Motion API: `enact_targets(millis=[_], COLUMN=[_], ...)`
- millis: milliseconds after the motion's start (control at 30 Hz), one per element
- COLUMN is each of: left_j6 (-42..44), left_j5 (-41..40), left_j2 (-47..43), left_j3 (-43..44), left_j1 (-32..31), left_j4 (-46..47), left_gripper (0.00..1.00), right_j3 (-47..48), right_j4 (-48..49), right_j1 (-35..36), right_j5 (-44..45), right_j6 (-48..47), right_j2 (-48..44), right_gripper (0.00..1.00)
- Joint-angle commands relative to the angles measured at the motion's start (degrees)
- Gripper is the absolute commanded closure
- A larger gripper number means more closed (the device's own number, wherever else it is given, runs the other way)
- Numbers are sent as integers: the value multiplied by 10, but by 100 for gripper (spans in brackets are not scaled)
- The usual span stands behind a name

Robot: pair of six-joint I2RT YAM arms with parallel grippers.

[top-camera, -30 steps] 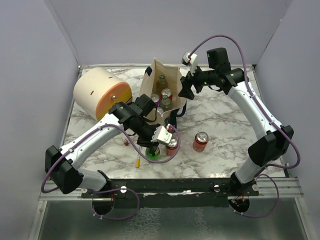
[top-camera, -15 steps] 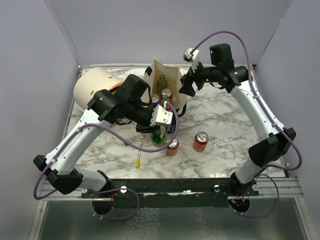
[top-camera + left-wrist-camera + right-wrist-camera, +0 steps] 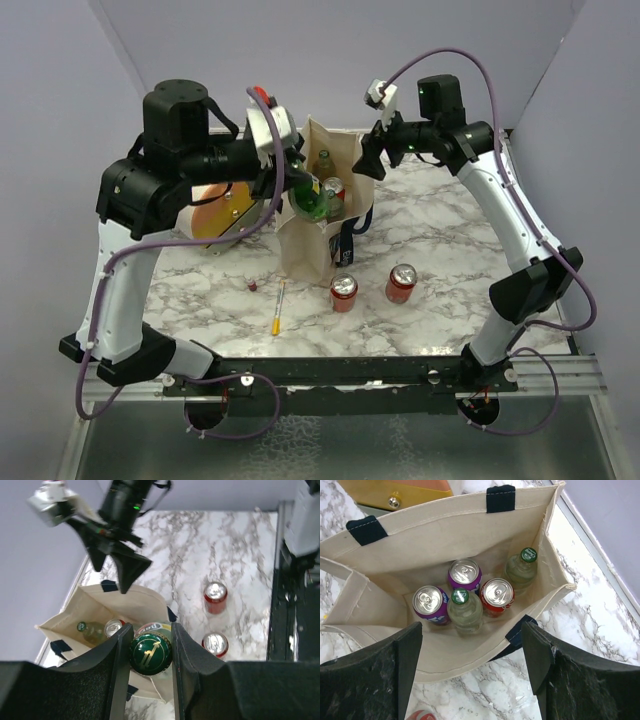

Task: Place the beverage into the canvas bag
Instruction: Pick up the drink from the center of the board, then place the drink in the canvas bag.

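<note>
The canvas bag (image 3: 306, 252) stands upright mid-table, cream with navy handles, mouth open. Inside it (image 3: 445, 530) are two purple cans, a red can (image 3: 496, 594) and two clear bottles with green caps. My left gripper (image 3: 292, 182) is shut on a green bottle (image 3: 308, 197), the beverage, held in the air over the bag's left rim. In the left wrist view its green cap with a gold mark (image 3: 150, 653) sits between the fingers (image 3: 119, 660). My right gripper (image 3: 368, 166) hangs open over the bag's right rim (image 3: 471, 635), holding nothing.
Two red cans (image 3: 343, 292) (image 3: 401, 282) stand on the marble in front of the bag. A cream-and-orange drum (image 3: 213, 208) lies left of the bag, behind my left arm. A yellow pen (image 3: 277, 311) and a small red bit (image 3: 252, 285) lie near the front.
My left arm has lifted the green bottle from the table in front of the bag, up and back to the bag's mouth. The right gripper has barely shifted.
</note>
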Motion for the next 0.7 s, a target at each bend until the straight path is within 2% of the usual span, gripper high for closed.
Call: enact_targets(millis=[0,233,467,667], left_j6=[-150,-246,-275,-309], left_j5=[-7,-57,-68,-102], left_j2=[20,68,140,169], left_j3=[37,46,114,118], left_j1=[59,126,128,129], left_j4=[167,240,252,267], left_gripper=[100,100,100,100], right_j3=[17,-26,-35,-52], right_j4=[11,0,-38,-36], right_j1=[1,7,79,119], right_j5=[-16,-75,-65,-67], right_j6=[22,14,-45,-59], right_j2=[-4,-26,-29,-21], right_gripper=[21,22,22,24])
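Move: The canvas bag's mouth lies about 19 cm ahead of the left hand, 5 cm to its right and some 22 cm lower; that hand already holds the green bottle by its cap. The nearer red can stands on the table about 4 cm back and 8 cm right of the left hand; the round drawer box is some 16 cm ahead and 19 cm left. From the right hand the bag's mouth is about 7 cm left, 2 cm ahead and 6 cm below. The green bottle, still gripped by its cap and hanging from the left fingers, is carried forward about 17 cm at nearly constant height towards the space over the bag's mouth, the wrist swinging some 25 degrees counter-clockwise. The right hand, fingers staying open, first lingers, then sweeps back and left about 10 cm, sinking slightly, over the near part of the bag; whether it touches the rim can't be seen. ##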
